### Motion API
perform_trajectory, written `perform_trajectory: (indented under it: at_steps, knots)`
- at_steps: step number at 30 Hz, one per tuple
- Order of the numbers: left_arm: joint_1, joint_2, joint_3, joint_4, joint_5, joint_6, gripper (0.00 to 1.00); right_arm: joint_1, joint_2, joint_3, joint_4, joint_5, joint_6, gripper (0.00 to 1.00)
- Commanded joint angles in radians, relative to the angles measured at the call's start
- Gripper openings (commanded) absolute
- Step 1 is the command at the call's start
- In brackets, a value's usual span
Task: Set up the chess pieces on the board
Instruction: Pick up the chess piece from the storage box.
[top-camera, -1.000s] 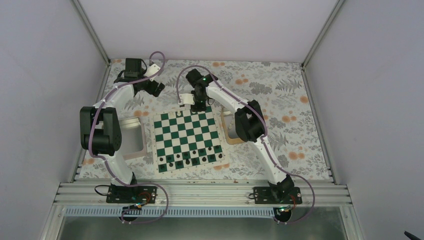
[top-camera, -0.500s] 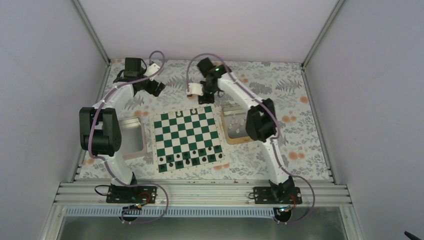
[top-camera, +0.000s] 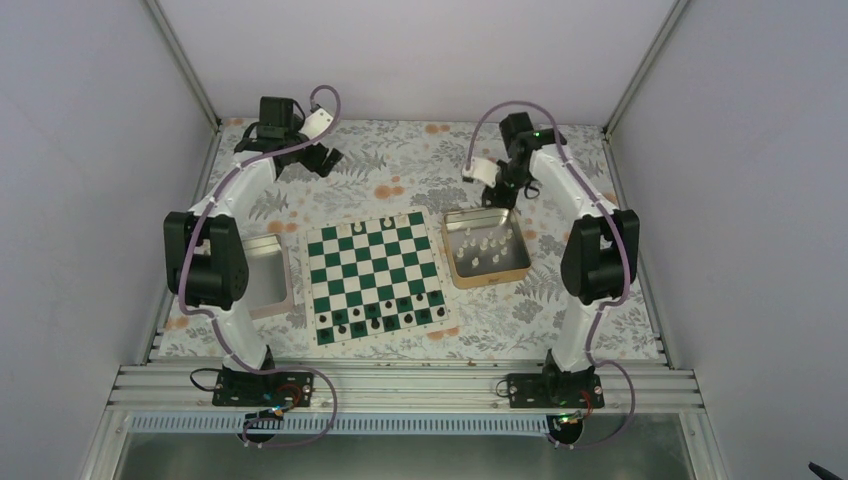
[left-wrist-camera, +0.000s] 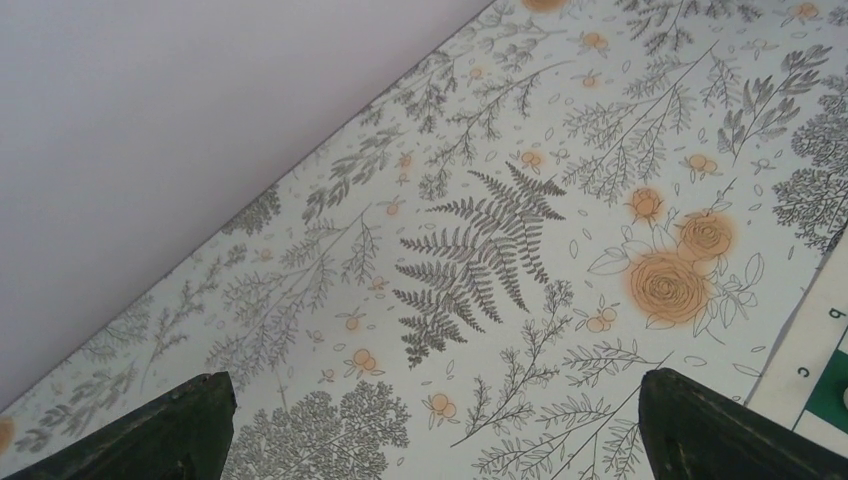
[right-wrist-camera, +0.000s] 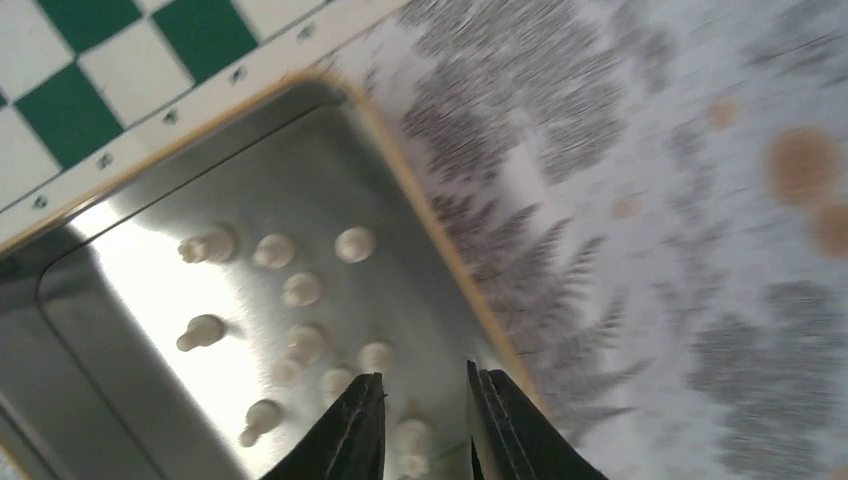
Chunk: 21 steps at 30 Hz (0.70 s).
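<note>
The green-and-white board (top-camera: 375, 275) lies mid-table; its corner shows in the left wrist view (left-wrist-camera: 815, 350) and the right wrist view (right-wrist-camera: 100, 80). Dark figures (top-camera: 375, 318) fill its near rows, and white chess pieces (top-camera: 358, 230) stand on its far row. Several more white pieces (top-camera: 485, 245) stand in a tan tin (top-camera: 515, 262) to the right of the board. My right gripper (top-camera: 500, 190) hovers over the tin's far end (right-wrist-camera: 440, 240), its jaws (right-wrist-camera: 425, 385) a little apart and empty above the pieces (right-wrist-camera: 300, 290). My left gripper (top-camera: 328, 160) (left-wrist-camera: 432, 378) hangs wide open over bare cloth at the far left.
A grey square tray (top-camera: 262, 280) sits left of the board, under the left arm's elbow. The floral cloth (top-camera: 590, 290) covers the table. White walls close in on three sides, and an aluminium rail (top-camera: 400, 385) runs along the near edge.
The right arm has swung from the board's far edge rightward to the tin's far end. The left gripper has shifted slightly right along the far edge and stays open.
</note>
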Motion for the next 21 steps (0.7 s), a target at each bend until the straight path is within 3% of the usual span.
perform_trajectory:
  at_steps: [1,21]
  knots:
    - [-0.004,0.032,0.030,-0.028,0.010,-0.020,1.00,0.019,-0.034,-0.125,0.027,0.014,0.003,0.23]
    - [-0.022,0.029,0.011,-0.042,-0.019,-0.019,1.00,0.046,-0.029,-0.324,0.084,0.057,0.033,0.26]
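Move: The right hand, almost shut and empty, hangs over the far part of the storage box. The likely chess piece is about 8 cm back, 1 cm to the right and 13 cm below; from the hand, the tall piece is 5 cm back and 3 cm left, the rook 5 cm back and 8 cm left, and the box's middle 4 cm back and 3 cm left. From the left hand, the likely piece lies some 36 cm right, 17 cm back and 18 cm below. The right hand sinks about 8.5 cm and draws back some 6 cm towards the cluster of white pieces in the storage box, quickly at first, then more slowly but still going down at the end. Meanwhile its wrist tips the fingers back by roughly 10 degrees so that they point more steeply down, and they stay about a quarter open, touching no piece yet, while the empty left hand only sinks a couple of centimetres with its fingers wide open. ##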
